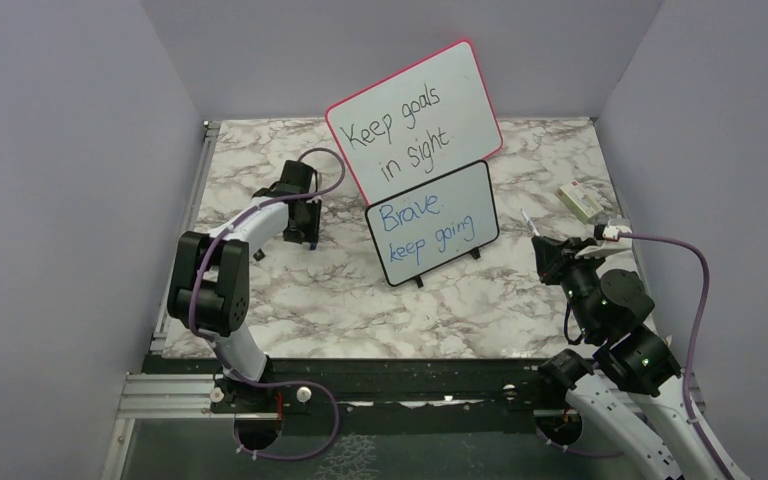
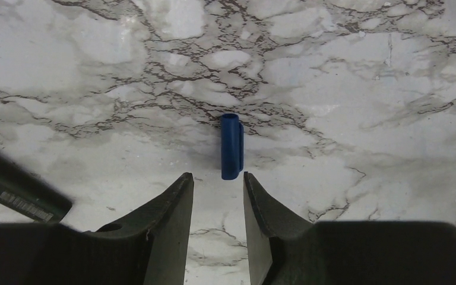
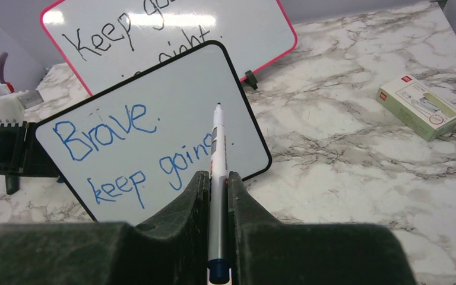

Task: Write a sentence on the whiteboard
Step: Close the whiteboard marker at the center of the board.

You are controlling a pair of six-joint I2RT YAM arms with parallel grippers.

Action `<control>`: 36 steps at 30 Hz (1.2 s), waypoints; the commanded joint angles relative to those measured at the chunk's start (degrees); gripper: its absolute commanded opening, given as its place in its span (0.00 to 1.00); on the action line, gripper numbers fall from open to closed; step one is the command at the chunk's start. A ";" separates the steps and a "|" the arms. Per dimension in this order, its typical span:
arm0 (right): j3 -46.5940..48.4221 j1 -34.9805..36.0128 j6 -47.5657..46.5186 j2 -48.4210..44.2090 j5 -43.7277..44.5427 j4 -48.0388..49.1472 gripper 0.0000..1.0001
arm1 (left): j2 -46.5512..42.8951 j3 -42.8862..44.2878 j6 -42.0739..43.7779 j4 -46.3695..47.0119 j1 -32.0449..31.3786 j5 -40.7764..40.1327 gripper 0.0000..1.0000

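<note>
The small black-framed whiteboard (image 1: 465,195) (image 3: 184,83) stands at mid-table on little feet. It carries the sentence (image 1: 428,228) (image 3: 108,132) in blue: "Brave. keep going". My right gripper (image 1: 552,248) (image 3: 217,178) is to the right of the board and shut on a white marker (image 3: 217,142). The uncapped tip points toward the board and is apart from it in the top view. My left gripper (image 1: 303,237) (image 2: 217,178) hangs low over the table, left of the board. It is open with nothing between its fingers. A blue marker cap (image 2: 231,145) lies just past its fingertips.
The larger pink-framed board (image 1: 415,110) (image 3: 255,29) with black writing leans behind the small one. A small white and green box (image 1: 582,202) (image 3: 420,105) lies at the far right. A dark bar with a label (image 2: 18,191) sits near the left fingers. Grey walls enclose the marble table (image 1: 340,300).
</note>
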 commanded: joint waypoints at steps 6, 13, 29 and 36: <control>-0.59 -0.24 0.18 0.56 -0.92 0.53 0.00 | 3.40 2.62 0.59 -0.77 0.38 4.60 0.36; -0.87 -0.15 0.11 0.44 -0.93 0.77 0.01 | 5.52 3.07 0.85 -1.37 0.45 3.13 0.35; -1.01 -0.22 0.18 0.83 -1.03 0.92 0.01 | 8.89 4.23 0.88 -2.10 0.40 4.64 0.23; -0.89 -0.19 -0.39 1.86 -3.59 1.01 0.01 | 4.82 4.00 2.08 -2.04 0.38 6.00 0.07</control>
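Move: The blue cap lies flat just under the left hand, its middle about 1 cm ahead, 1 cm to the right and 3 cm below. The dark marker lies about 16 cm to the left of that hand, level with it and just as low; the middle of the small whiteboard stands some 32 cm to its right, about level and 5 cm higher. From the right hand the cap is some 58 cm left, 14 cm ahead and 26 cm below. The left hand sinks about 2.5 cm, easing 1 cm right, and closes its fingers around the blue cap's near end. ##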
